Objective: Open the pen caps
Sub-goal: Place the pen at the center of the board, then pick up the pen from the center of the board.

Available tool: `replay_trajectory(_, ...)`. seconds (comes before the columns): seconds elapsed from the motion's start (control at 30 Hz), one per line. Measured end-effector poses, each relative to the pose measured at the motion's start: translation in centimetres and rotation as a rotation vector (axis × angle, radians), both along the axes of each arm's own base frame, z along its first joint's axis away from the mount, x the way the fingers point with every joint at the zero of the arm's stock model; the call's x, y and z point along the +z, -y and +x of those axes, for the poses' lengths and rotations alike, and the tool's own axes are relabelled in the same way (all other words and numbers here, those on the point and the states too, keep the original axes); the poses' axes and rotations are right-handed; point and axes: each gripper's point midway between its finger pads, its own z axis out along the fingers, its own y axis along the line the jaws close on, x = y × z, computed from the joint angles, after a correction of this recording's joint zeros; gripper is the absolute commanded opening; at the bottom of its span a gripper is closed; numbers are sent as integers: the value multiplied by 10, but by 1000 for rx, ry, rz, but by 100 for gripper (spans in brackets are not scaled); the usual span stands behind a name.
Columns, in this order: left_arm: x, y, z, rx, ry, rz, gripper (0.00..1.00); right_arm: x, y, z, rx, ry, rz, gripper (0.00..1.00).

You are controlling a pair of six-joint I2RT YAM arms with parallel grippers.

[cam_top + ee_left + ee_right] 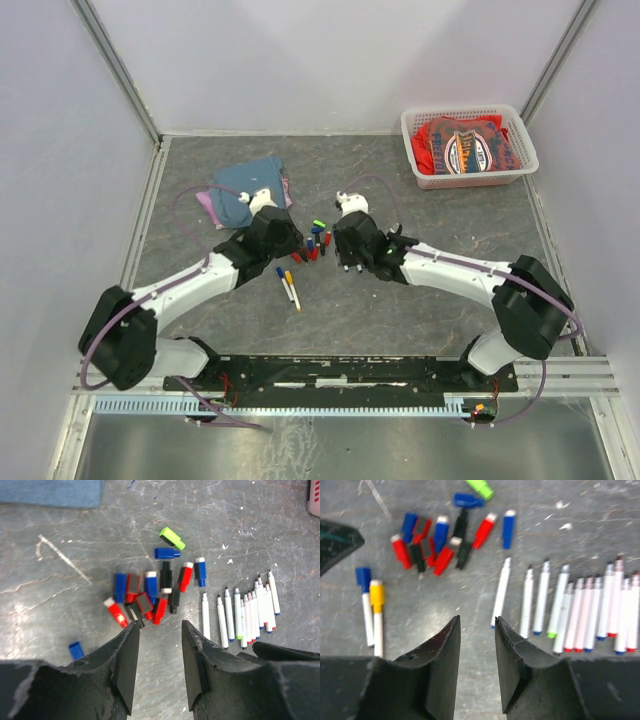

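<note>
A loose heap of pen caps (150, 592) in red, blue and black lies on the grey table, with a green cap (172, 538) at its far end. Just short of the heap, my left gripper (160, 625) is open and holds nothing. To the right lies a row of uncapped white pens (580, 615). My right gripper (477, 620) is open and empty above bare table, near the end of the leftmost pen (501, 592). Two capped pens, one blue-capped (364, 575) and one yellow-capped (376, 594), lie to its left.
A folded blue cloth (248, 190) lies behind the left arm. At the back right corner stands a white basket (520, 125) with red fabric in it. Grey walls close the table on three sides. The two wrists are close together over the caps.
</note>
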Motion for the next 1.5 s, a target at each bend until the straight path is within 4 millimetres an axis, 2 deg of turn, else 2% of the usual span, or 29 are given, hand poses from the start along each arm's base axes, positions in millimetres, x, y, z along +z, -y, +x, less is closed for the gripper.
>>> replay_trajectory(0.27,0,-42,-36,99,51,-65,45,-8,-49,-52,141,-13,-19,41)
replay_trajectory(0.47,-4,-64,-50,169,72,-101,44,-35,-91,-70,195,-50,-48,42)
replay_trajectory(0.6,-6,-71,-55,195,82,-124,43,-52,-109,-76,205,-70,-68,42)
replay_trajectory(0.73,-3,-76,-56,211,96,-136,42,-62,-117,-76,199,-85,-77,42)
replay_trajectory(0.93,-3,-79,-56,224,100,-141,42,-65,-128,-70,187,-84,-70,42)
replay_trajectory(1.5,-5,-85,-58,245,97,-153,41,-77,-128,-67,169,-95,-101,42)
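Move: The yellow-capped pen lies about 13 cm to the right hand's left, 6 cm back and 9 cm below. The blue-capped pen is just 2 cm left of it and 1 cm farther out. The pile of caps sits about 5 cm ahead and 8 cm left of the hand; the nearest bare pen, 3 cm ahead and 2 cm left. From the left hand, the yellow-capped pen is some 7 cm back, 2 cm left and 10 cm below. To the yellow-capped pen the right hand swings left some 13 cm and back about 7, first nearly level, then sinking roughly 7.5 cm, until its still part-open fingers hang close over the white barrel; it turns about 10 degrees counter-clockwise on the way. The empty left hand clears off from beside the cap pile, left and back about 10 cm, and stays high. ##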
